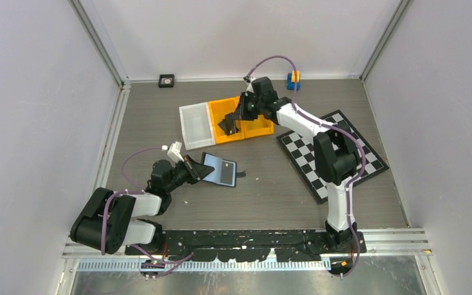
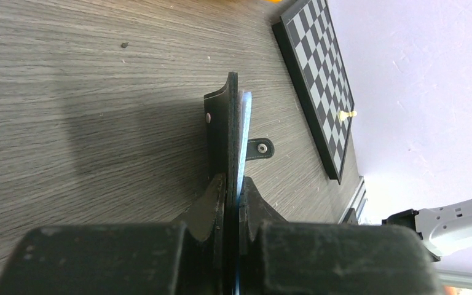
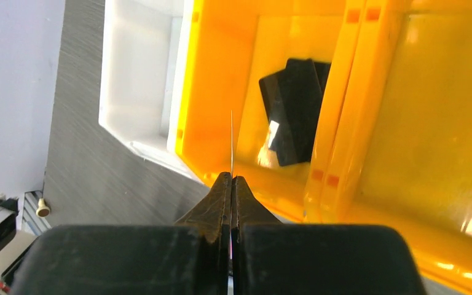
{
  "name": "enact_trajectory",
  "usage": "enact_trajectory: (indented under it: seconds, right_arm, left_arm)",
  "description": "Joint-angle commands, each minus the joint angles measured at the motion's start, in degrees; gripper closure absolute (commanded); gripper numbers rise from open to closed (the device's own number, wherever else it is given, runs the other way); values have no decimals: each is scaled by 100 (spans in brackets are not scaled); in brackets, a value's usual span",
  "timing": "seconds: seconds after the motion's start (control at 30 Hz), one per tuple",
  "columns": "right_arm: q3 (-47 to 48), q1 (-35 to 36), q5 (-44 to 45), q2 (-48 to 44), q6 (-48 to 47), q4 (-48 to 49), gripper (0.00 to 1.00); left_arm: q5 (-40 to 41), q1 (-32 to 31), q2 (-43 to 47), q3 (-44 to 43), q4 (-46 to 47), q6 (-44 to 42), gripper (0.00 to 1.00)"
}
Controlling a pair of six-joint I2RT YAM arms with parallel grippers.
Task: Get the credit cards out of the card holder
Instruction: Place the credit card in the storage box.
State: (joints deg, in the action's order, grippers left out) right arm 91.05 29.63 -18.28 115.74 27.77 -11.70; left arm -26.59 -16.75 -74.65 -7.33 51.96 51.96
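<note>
The card holder (image 1: 221, 171) is an open black wallet with pale blue-grey inner panels, held up above the middle of the table. My left gripper (image 1: 195, 171) is shut on its left edge. In the left wrist view the card holder (image 2: 230, 132) stands edge-on between the closed left gripper (image 2: 233, 184), its strap tab (image 2: 259, 148) sticking out above the table. My right gripper (image 3: 232, 179) hangs over the orange bin (image 3: 215, 123), shut on one thin credit card (image 3: 232, 141) seen edge-on. At least three black credit cards (image 3: 295, 110) lie overlapping in that bin.
A white bin (image 1: 195, 126) adjoins the orange bin (image 1: 261, 129) on its left. A chessboard (image 1: 332, 153) lies at the right, with a white pawn (image 2: 344, 114) on it. A small black square block (image 1: 166, 80) and a blue-yellow object (image 1: 293, 80) sit by the back wall.
</note>
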Motion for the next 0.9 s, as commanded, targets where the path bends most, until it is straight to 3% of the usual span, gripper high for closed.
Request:
enact_trajectory:
  seconds: [0.0, 0.47, 0.7, 0.87]
  right_arm:
    - [884, 34, -149, 504, -329, -382, 100]
    - [2555, 34, -315, 1826, -539, -807, 100]
    - [2633, 30, -54, 1636, -613, -1023, 78]
    - [1895, 34, 99, 841, -657, -809, 69]
  left_arm:
    - [-22, 23, 76, -43, 165, -276, 100]
    - [-224, 23, 29, 144, 551, -362, 100]
    - [-223, 23, 65, 149, 552, -411, 100]
    - [-194, 23, 39, 162, 556, -455, 100]
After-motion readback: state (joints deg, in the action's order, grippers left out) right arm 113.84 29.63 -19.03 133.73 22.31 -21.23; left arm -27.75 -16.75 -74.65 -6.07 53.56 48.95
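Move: Ahead of the right hand, which still pinches a credit card, the dark pile of cards in the middle yellow compartment lies about 6 cm forward, 3 cm left and 12 cm below. The white box stands some 11 cm left of that pile, the right-hand yellow compartment about 9 cm right of it and 3 cm farther out. The opened card holder is roughly 19 cm back and 6 cm left of the right hand. From the left hand, the pile is some 23 cm ahead, 5 cm right and 7 cm lower. Carrying the card over the middle yellow compartment, the right hand goes about 5 cm forward and 3 cm left while sinking some 4 cm towards the pile, its wrist nearly unturned. There it eases to a stop and opens its fingers to roughly a quarter, letting go of the card. ##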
